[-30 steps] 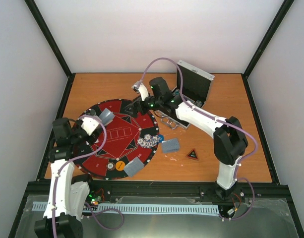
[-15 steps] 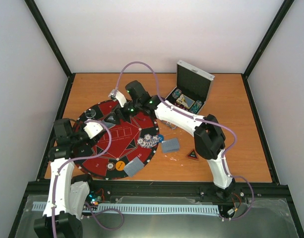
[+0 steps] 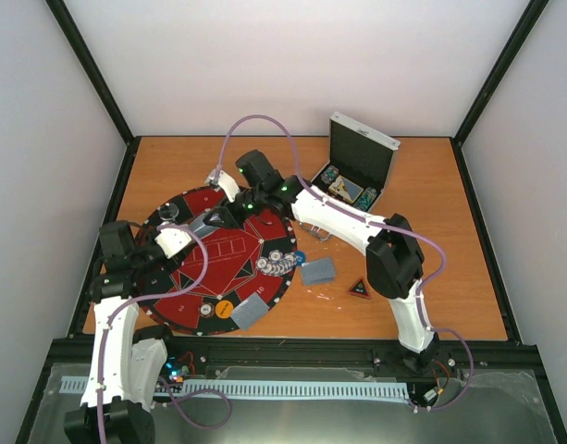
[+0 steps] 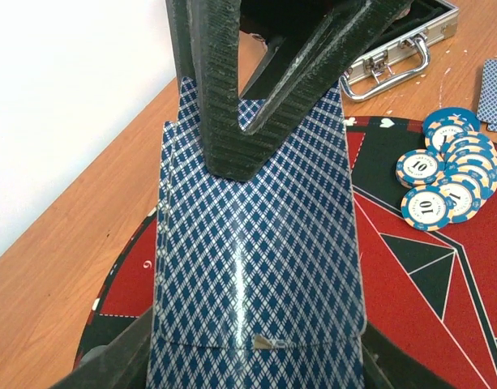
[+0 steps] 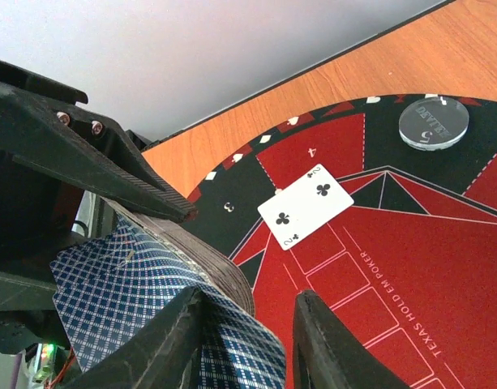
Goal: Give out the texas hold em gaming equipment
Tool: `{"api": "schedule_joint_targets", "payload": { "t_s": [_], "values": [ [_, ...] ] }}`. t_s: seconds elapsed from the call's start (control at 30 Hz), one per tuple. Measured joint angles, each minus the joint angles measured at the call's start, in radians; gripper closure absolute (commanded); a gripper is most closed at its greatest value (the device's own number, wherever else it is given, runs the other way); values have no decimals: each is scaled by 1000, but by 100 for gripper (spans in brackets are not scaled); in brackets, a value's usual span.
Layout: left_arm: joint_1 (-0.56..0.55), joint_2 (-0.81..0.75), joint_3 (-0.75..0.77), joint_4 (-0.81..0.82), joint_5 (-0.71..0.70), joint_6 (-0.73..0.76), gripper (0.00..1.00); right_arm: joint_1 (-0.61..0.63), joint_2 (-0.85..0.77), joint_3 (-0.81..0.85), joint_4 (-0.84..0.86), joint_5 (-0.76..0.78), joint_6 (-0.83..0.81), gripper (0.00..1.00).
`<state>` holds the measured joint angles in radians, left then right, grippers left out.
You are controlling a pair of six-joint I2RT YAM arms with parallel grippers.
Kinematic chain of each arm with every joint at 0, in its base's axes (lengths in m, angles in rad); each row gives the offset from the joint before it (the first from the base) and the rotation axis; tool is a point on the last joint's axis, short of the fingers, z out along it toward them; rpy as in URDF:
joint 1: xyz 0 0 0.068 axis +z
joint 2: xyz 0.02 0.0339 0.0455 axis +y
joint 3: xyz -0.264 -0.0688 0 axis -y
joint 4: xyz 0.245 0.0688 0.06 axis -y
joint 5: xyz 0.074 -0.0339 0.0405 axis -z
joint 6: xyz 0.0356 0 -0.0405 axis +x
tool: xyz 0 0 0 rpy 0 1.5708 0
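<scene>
My left gripper (image 4: 256, 356) is shut across the width of a deck of blue-backed playing cards (image 4: 256, 267), held over the left of the round mat (image 3: 218, 268). My right gripper (image 5: 250, 296) is at the deck's (image 5: 110, 284) far end. Its jaws stand narrowed but apart: one finger (image 5: 163, 340) lies on the top card, the other is clear of the deck. A two of clubs (image 5: 305, 207) lies face up on the mat. Poker chips (image 3: 281, 261) cluster at the mat's right rim. A black-red triangle marker (image 3: 360, 289) lies on the table.
The silver case (image 3: 357, 171) stands open at the back right, its handle (image 4: 394, 61) facing the mat. Card piles lie at the mat's right (image 3: 318, 270) and front (image 3: 250, 313). A clear disc (image 5: 433, 121) sits on the mat's rim. Black frame rails border the table.
My right arm has swung left from the case to the deck, and its jaws have narrowed from wide open. My left gripper has kept hold of the deck, barely moving.
</scene>
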<state>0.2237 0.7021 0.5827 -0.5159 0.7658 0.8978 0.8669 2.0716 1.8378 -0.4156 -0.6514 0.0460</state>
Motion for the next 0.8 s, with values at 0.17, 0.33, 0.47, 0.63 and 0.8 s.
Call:
{"api": "schedule_joint_targets", "payload": {
  "t_s": [0.17, 0.33, 0.47, 0.63, 0.8],
  "values": [
    [0, 0, 0, -1, 0, -11, 60, -1, -4, 6, -24, 16, -14, 69],
    [0, -3, -2, -1, 0, -21, 60, -2, -6, 26, -68, 34, -43, 79],
    [0, -3, -2, -1, -3, -30, 60, -2, -16, 32, -94, 45, -62, 93],
    [0, -3, -2, 0, -4, -43, 60, -3, -36, 34, -130, 61, -81, 97],
    [0, -4, -2, 1, -4, -62, 60, -5, -53, 34, -161, 85, -93, 97]
  ]
}}
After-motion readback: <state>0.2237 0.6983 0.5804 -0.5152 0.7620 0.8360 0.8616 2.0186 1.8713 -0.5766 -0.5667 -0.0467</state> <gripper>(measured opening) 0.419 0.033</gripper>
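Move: The card deck, held by the left hand, has its middle about 3 cm left of the right hand and 2 cm back, barely lower; from the left hand it is some 3 cm ahead and 3 cm right. The face-up two of clubs lies some 15 cm left and 6 cm back of the right hand, the clear disc about 17 cm left and 5 cm ahead, both around 21 cm below. Right fingers close on the top card's edge and draw it about 2 cm right, rising slightly; left keeps hold. ##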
